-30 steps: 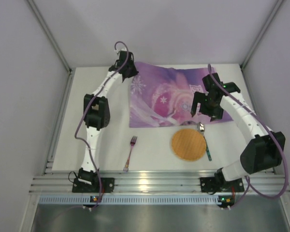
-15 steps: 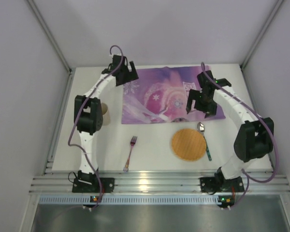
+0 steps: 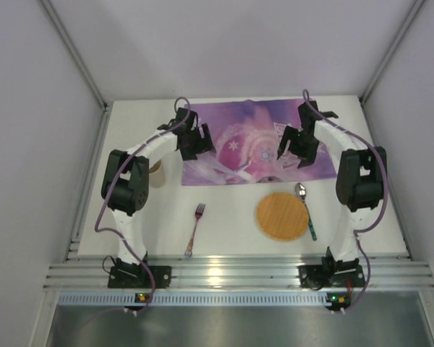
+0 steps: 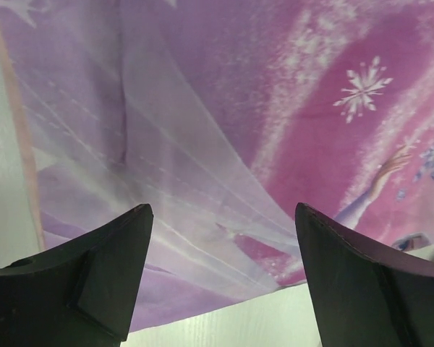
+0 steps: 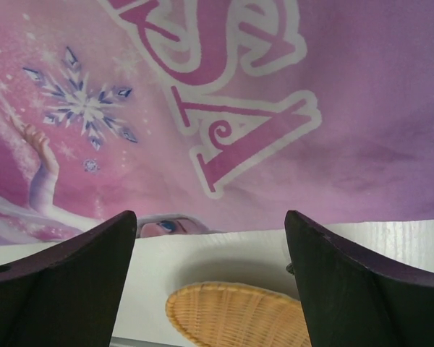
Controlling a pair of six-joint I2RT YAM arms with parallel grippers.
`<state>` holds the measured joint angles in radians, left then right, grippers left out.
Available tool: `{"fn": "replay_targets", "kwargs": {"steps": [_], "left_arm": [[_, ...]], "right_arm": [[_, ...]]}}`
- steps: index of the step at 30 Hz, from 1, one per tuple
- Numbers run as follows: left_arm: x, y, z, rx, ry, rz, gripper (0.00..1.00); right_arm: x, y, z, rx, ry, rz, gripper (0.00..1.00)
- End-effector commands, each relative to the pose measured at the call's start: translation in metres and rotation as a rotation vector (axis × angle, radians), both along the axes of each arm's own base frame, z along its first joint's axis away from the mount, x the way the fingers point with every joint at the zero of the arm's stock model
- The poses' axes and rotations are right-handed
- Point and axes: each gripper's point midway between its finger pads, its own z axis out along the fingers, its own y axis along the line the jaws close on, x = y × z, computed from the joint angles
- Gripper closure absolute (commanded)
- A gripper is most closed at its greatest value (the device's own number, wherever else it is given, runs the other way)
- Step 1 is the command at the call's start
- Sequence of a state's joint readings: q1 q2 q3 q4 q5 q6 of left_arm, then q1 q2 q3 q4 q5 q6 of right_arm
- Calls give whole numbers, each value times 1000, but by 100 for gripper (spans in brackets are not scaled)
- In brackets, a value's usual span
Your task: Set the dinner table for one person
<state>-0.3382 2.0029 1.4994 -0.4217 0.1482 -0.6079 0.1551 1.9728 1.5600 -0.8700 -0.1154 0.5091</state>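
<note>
The dinner table (image 3: pixel 228 217) is a white top. A purple printed placemat (image 3: pixel 257 141) lies flat at its far middle. My left gripper (image 3: pixel 195 144) hovers open over the mat's left part, nothing between its fingers; the left wrist view shows the placemat (image 4: pixel 275 108) and bare table (image 4: pixel 260 322) beneath my gripper (image 4: pixel 220 217). My right gripper (image 3: pixel 295 150) hangs open over the mat's right part. In the right wrist view the placemat (image 5: pixel 333 108) lies under my gripper (image 5: pixel 210 217), with a round woven plate (image 5: pixel 239 314) just beyond the mat's near edge.
The woven plate (image 3: pixel 282 215) lies near the front right, a spoon (image 3: pixel 304 208) along its right side. A fork (image 3: pixel 195 228) lies front left. A tan cup (image 3: pixel 157 173) stands partly hidden behind the left arm. An aluminium rail (image 3: pixel 224 275) edges the near side.
My left gripper opened, let go of the placemat's far left corner and came nearer over the mat. The mat slid left and flattened. My right gripper moved farther back.
</note>
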Motion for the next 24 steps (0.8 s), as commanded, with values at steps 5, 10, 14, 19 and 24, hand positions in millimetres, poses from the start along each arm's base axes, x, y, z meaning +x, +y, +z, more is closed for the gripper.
{"fn": "replay_targets", "kwargs": {"steps": [5, 10, 14, 19, 24], "left_arm": [[-29, 23, -17, 37, 86, -7, 16], [-57, 74, -28, 209, 148, 32, 18], [-72, 128, -37, 344, 191, 108, 19], [-62, 163, -11, 364, 124, 146, 20], [-32, 139, 29, 277, 10, 106, 17]], "right_arm": [[-7, 13, 27, 68, -87, 16, 16], [-19, 10, 25, 65, -80, 14, 16], [-24, 10, 29, 70, -86, 11, 16], [-27, 12, 33, 78, -98, 23, 15], [-27, 16, 38, 79, -105, 43, 15]]}}
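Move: The beige cup stands about 18 cm to the left of the open left hand and 8 cm back, its middle only a little below hand height. The purple mat is under that hand, its middle some 21 cm to the right and 5 cm ahead, about 7 cm down; the fork lies roughly 29 cm back and 3 cm to the left. From the right hand, the cup is about 54 cm left and 6 cm back. Bring the open left gripper down about 4 cm and back off the mat, then sweep it some 16 cm left towards the cup, turning the fingers about 20 degrees to point more steeply down, until the outside of the left finger pushes the cup along; rise slightly at the end. Ease the open right hand back about 3 cm over the mat and up a little. ##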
